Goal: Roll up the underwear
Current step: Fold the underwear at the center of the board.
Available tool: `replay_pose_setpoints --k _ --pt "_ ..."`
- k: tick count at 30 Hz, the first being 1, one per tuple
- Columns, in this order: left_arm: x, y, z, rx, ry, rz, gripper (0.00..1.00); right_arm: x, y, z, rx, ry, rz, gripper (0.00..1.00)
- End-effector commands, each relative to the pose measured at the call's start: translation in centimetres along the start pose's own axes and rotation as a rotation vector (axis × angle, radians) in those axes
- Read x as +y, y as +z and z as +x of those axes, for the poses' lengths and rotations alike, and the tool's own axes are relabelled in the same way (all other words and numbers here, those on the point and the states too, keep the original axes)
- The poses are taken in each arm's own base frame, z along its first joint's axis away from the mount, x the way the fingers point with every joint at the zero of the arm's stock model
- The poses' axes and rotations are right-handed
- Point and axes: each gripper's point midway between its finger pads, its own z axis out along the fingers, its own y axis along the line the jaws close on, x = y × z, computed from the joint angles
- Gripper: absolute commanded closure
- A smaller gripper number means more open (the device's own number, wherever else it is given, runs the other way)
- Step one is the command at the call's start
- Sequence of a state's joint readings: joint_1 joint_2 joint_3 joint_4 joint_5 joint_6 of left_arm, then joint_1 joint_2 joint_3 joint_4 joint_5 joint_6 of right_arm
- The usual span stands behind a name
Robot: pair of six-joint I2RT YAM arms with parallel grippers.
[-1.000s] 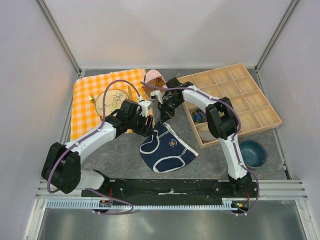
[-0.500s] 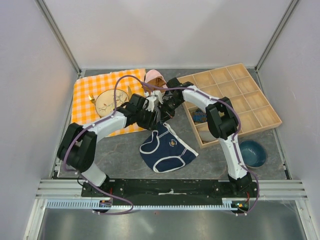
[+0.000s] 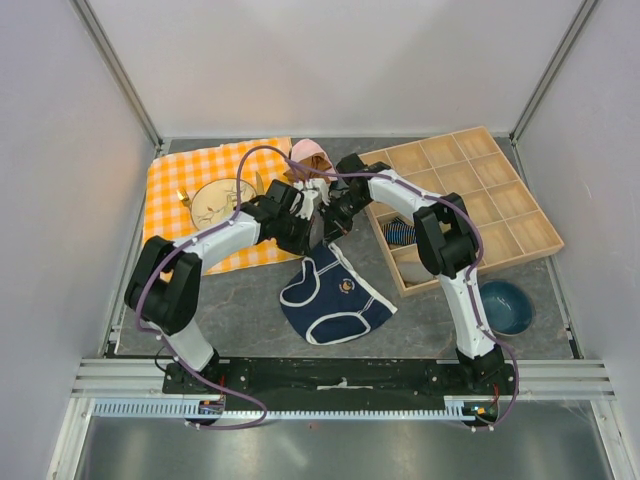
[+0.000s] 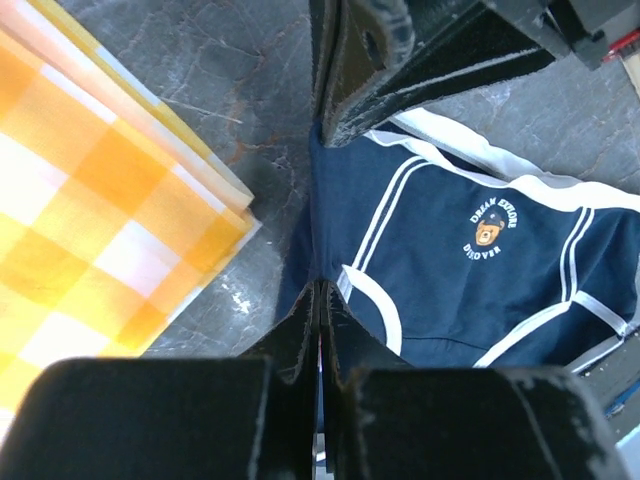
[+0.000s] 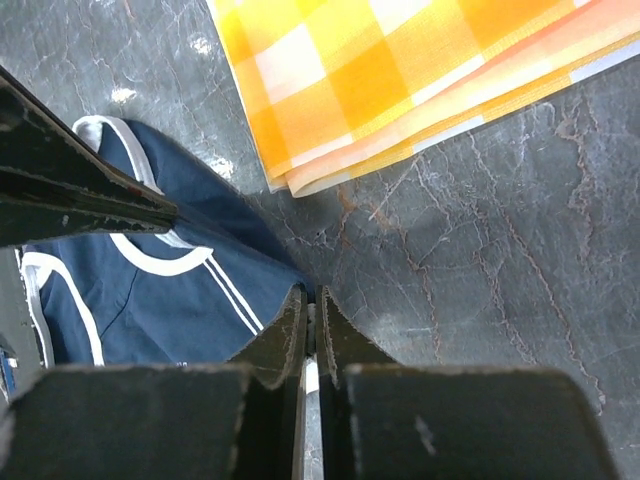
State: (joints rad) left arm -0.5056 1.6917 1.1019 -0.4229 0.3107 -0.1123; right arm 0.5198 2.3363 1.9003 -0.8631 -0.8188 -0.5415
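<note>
The navy underwear (image 3: 335, 297) with white trim lies spread on the grey table, its far edge drawn up to both grippers. My left gripper (image 3: 306, 233) is shut on that edge; in the left wrist view the shut gripper (image 4: 322, 292) pinches the underwear (image 4: 470, 250) at its left corner. My right gripper (image 3: 334, 229) is shut on the same edge just beside it; in the right wrist view white trim sits between the tips of the gripper (image 5: 310, 296), with the underwear (image 5: 150, 295) to the left. Each gripper shows in the other's view, the right one (image 4: 400, 70) and the left one (image 5: 80, 205).
An orange checked cloth (image 3: 180, 180) with a plate (image 3: 222, 200) lies at the back left, its corner close to the grippers (image 4: 120, 220) (image 5: 400, 70). Pink and brown garments (image 3: 310, 155) lie behind. A wooden compartment tray (image 3: 500, 215) holds a striped rolled cloth (image 3: 398, 232). A blue bowl (image 3: 503, 306) stands at the right.
My left arm has swung right and farther back, bringing its gripper to the underwear's far edge beside the right gripper. The right gripper has stayed in place.
</note>
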Motion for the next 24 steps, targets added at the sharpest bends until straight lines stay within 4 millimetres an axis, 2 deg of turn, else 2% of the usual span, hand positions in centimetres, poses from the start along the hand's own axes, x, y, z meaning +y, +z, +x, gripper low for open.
replay_pose_setpoints --k 1,6,16,20,24 --pt "1.7 -1.5 -3.4 -0.048 0.039 -0.092 0.98 3.0 -1.9 -3.7 -0.092 -0.131 -0.037 1.00" --pt "2.8 -2.4 -5.2 -0.067 0.100 -0.165 0.98 3.7 -3.1 -4.8 -0.145 -0.141 -0.056 1.00" --pt "2.2 -3.7 -6.4 -0.116 0.153 -0.156 0.98 5.4 -5.0 -5.6 -0.214 -0.198 -0.099 1.00" --pt "0.4 -4.4 -6.5 -0.147 0.150 -0.071 0.98 6.3 -5.8 -5.2 -0.217 -0.258 -0.115 0.99" --pt "-2.1 -5.1 -5.9 -0.164 0.124 0.045 0.98 8.3 -6.4 -3.1 -0.162 -0.310 -0.183 0.98"
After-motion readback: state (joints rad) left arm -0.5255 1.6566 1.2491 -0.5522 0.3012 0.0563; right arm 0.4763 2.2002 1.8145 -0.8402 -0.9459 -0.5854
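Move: The left hand keeps a pinch on the underwear's far edge, almost at table level. The spread underwear's middle lies about 9 cm back and 6 cm to its right, the bear print 6 cm back and 8 cm right, the hats 18 cm ahead. For the right hand, on the same edge, that middle is some 11 cm back and 2 cm left, the bear print 9 cm back and 4 cm left, and the striped roll 2 cm ahead and 15 cm right. Up by about 5 cm, both hands raise the underwear's far edge together, keeping their pinches shut on it. The left first swings some 2.5 cm forward, the right about 1 cm, then both start back towards the robot still rising, with the wrists turning roughly 10 degrees. ##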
